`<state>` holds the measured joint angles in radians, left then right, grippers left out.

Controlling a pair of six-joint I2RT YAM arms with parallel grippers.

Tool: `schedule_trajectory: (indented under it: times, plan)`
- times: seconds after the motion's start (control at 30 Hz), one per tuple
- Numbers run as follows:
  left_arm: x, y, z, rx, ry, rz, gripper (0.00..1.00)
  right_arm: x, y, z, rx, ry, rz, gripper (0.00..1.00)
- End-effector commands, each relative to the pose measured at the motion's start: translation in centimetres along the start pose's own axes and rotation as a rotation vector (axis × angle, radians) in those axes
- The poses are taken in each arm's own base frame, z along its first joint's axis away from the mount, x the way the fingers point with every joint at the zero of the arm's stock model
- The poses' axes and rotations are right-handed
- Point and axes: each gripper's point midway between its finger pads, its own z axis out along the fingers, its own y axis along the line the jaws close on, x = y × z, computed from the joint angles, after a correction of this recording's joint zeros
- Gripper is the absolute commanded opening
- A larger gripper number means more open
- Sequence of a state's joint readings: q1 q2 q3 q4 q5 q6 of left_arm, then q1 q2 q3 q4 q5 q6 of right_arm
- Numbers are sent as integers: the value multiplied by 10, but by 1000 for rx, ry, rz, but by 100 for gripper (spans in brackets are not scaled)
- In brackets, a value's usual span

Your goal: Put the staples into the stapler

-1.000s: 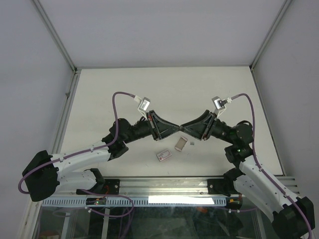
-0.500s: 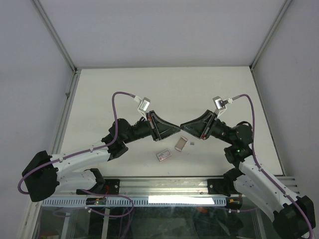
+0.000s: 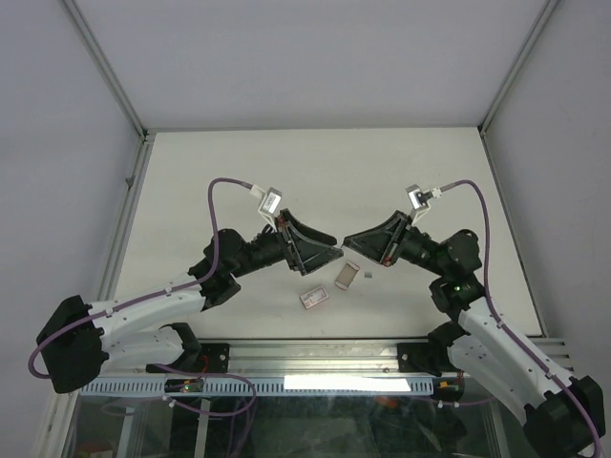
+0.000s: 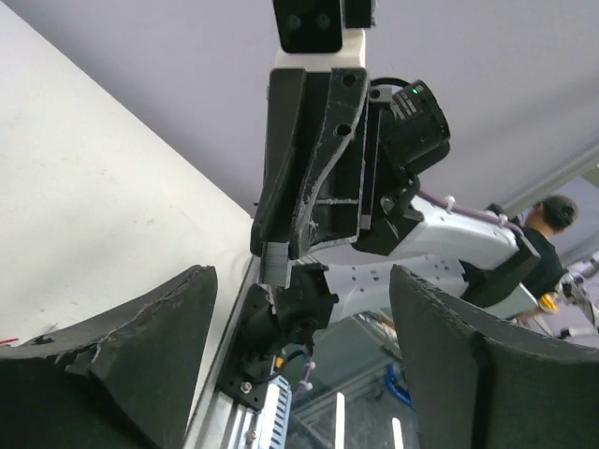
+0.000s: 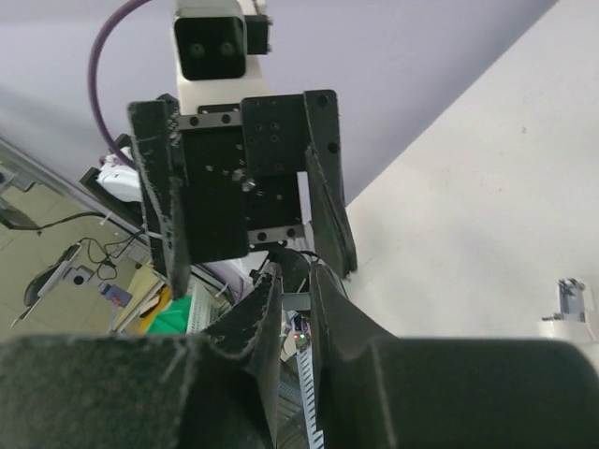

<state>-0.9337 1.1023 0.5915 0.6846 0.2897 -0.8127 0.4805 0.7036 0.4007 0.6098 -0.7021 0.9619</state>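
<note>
My right gripper (image 3: 349, 239) is shut on the staples, a tiny grey strip (image 5: 296, 302) pinched between its fingertips. The strip also shows in the left wrist view (image 4: 277, 264) at the tip of the right gripper. My left gripper (image 3: 333, 251) is open and empty, its jaws wide apart (image 4: 301, 281), facing the right gripper tip to tip above the table. The stapler (image 3: 368, 277), tiny and pale, lies on the table below the right gripper, and shows in the right wrist view (image 5: 571, 303).
A grey-brown sleeve (image 3: 346, 275) lies just left of the stapler. A flat red-and-white box (image 3: 313, 298) lies nearer the front edge. The metal rail (image 3: 315, 355) runs along the table's near edge.
The two grippers met tip to tip a second ago. The tips have now drawn slightly apart, and the left arm has shifted a little to the left.
</note>
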Motion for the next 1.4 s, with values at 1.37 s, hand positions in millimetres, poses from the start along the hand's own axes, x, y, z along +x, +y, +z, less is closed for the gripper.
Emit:
schedule_trajectory:
  times: [1.37]
  plan:
    - [-154, 155, -239, -1136, -149, 345, 99, 128, -213, 130, 535, 920, -707, 6]
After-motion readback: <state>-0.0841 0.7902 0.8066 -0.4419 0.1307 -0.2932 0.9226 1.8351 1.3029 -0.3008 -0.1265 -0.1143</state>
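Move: The stapler the staples are meant for, the white one, lies roughly 10 cm ahead of the right hand, 12 cm to its left and 25 cm below. On the table too, the pink stapler is about 17 cm ahead and 14 cm left of this hand, the staple box level with it and 8 cm left, and the empty tray 6 cm straight ahead. From the left hand the white stapler is some 11 cm ahead, 9 cm left and 25 cm down. The staples, still pinched in the right fingertips, are carried down to the white stapler: first some 5 cm forward almost level, then down and left, about 22 cm down in all, while the fingers swing round by some 70 degrees from pointing left to pointing steeply down. The left hand, already clear of them, opens fully and sweeps far left and forward out of the way, sinking a little. ##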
